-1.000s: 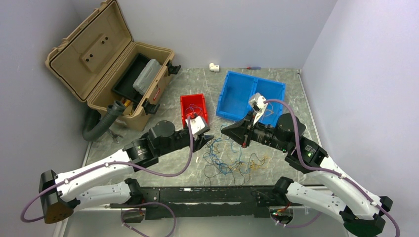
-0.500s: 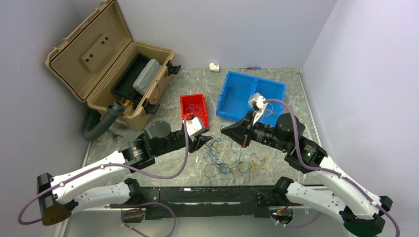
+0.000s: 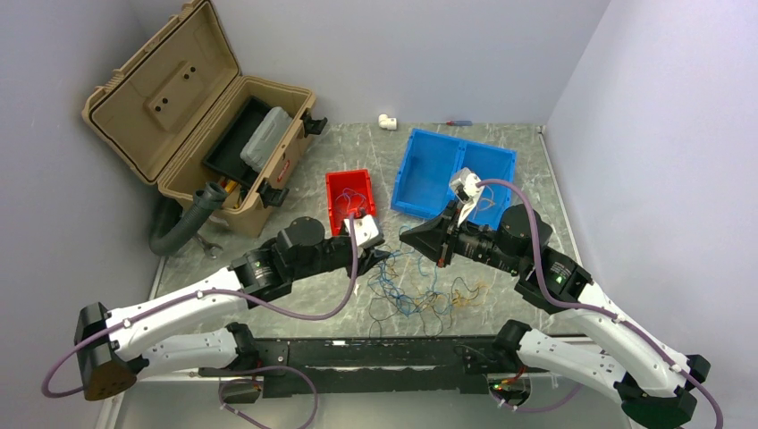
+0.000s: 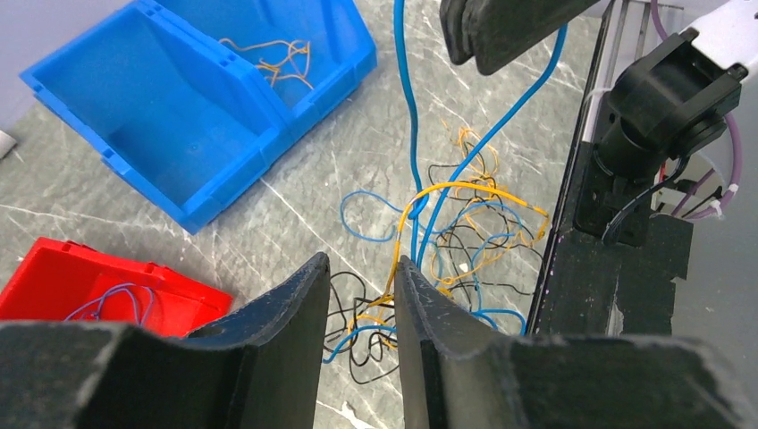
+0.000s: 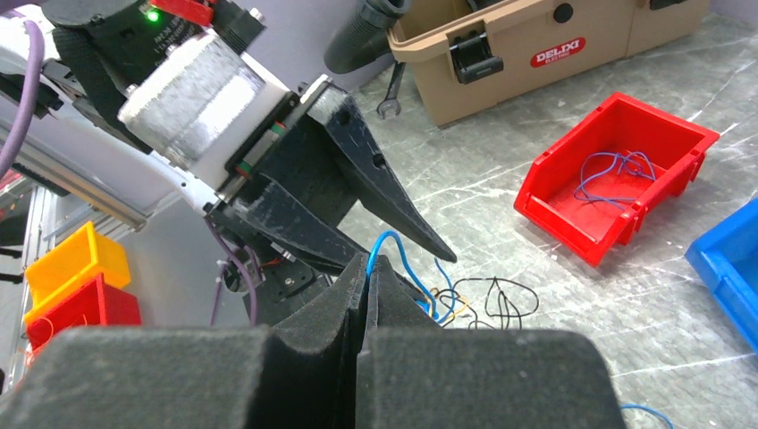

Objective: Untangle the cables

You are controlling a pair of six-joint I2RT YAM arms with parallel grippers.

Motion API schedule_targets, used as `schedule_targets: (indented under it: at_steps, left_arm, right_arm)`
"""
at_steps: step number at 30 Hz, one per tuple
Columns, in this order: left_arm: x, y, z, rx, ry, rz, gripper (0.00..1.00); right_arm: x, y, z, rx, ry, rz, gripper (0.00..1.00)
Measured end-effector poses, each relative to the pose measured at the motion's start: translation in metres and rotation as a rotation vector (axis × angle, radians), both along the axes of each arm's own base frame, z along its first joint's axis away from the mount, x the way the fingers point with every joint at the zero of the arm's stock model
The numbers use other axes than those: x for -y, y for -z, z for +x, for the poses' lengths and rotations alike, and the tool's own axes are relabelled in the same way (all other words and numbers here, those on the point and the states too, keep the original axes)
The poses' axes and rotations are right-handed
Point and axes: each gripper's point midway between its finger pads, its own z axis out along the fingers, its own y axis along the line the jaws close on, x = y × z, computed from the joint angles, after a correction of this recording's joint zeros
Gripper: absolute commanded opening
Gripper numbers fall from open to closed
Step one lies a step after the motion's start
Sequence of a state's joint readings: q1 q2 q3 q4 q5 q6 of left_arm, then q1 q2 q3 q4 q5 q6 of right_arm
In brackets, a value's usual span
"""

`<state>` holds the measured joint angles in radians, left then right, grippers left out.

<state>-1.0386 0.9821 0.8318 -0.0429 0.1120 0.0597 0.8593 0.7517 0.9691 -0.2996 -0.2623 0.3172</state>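
The cables (image 3: 425,290) lie in a loose tangle of blue, yellow-orange and black wires (image 4: 465,232) on the grey table between the arms. My right gripper (image 3: 404,234) hangs above the tangle's far left side, shut (image 5: 366,261) on a blue cable (image 5: 400,246). Two strands of that cable (image 4: 413,134) run down from it into the pile. Just left of it, my left gripper (image 3: 383,256) stands partly open (image 4: 357,268) over the tangle. A yellow wire (image 4: 447,188) and the blue strands pass by its right fingertip (image 4: 407,277). Nothing is held between its jaws.
A red bin (image 3: 350,198) with a thin blue-purple wire stands behind the left gripper. A blue two-part bin (image 3: 456,174) behind the right gripper holds yellow-orange wires (image 4: 268,54). An open tan toolbox (image 3: 197,125) sits far left. The black base rail (image 3: 375,353) borders the tangle's near side.
My left arm has barely moved, its gripper staying near the right gripper and the lifted blue cable. The right arm has stayed still.
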Motion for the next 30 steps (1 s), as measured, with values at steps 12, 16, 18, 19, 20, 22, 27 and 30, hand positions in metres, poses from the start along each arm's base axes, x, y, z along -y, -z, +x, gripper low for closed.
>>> schedule_targets:
  at_steps: [12, 16, 18, 19, 20, 22, 27, 30]
  left_arm:
    - [0.017, 0.018, 0.003, -0.044, 0.025, 0.044, 0.0]
    - [0.018, 0.018, 0.005, -0.044, 0.011, 0.04, 0.0]
    - [0.016, 0.017, 0.009, -0.043, -0.013, 0.035, 0.0]
    - [0.014, 0.017, 0.012, -0.039, -0.036, 0.031, 0.0]
    - [0.011, 0.018, 0.015, -0.038, -0.059, 0.03, 0.0]
    - [0.003, 0.021, 0.019, -0.046, -0.11, 0.026, 0.0]
    - [-0.022, 0.035, 0.03, -0.077, -0.261, 0.035, 0.0]
    - [-0.036, 0.043, 0.037, -0.099, -0.355, 0.046, 0.0]
  right_arm:
    - [0.001, -0.001, -0.001, 0.003, 0.001, 0.004, 0.0]
    - [0.005, -0.005, 0.001, 0.012, 0.023, 0.012, 0.0]
    - [0.012, -0.007, 0.004, 0.02, 0.064, 0.017, 0.0]
    - [0.018, -0.009, 0.008, 0.027, 0.103, 0.022, 0.0]
    - [0.025, -0.011, 0.011, 0.032, 0.145, 0.029, 0.0]
    - [0.044, -0.015, 0.019, 0.037, 0.251, 0.042, 0.0]
    - [0.105, -0.012, 0.041, -0.002, 0.593, 0.071, 0.0]
    - [0.14, -0.004, 0.047, -0.031, 0.772, 0.072, 0.0]
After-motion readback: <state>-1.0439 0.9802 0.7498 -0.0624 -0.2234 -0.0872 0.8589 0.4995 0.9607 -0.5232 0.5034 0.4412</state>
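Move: The yellow cable strand hangs between my left hand's open fingertips, about 2 cm to the right and 2 cm below. The tangled pile lies some 8 cm right of that hand, level with it fore and aft, roughly 26 cm below; the red box is about 22 cm ahead and 8 cm left, 24 cm down. From my right hand, which already holds the blue cable, the blue box is roughly 31 cm ahead, 17 cm right and 33 cm below, and the yellow strand about 3 cm ahead, 2 cm left, 10 cm lower. I ease my left hand about 2 cm right and down around the yellow strand and pinch it shut. Then I pull my hands apart: my right keeps the blue cable and sweeps some 14 cm right and a little forward towards the blue box, swinging about 45 degrees clockwise, while my left draws back left, forward and down, turning counter-clockwise. ##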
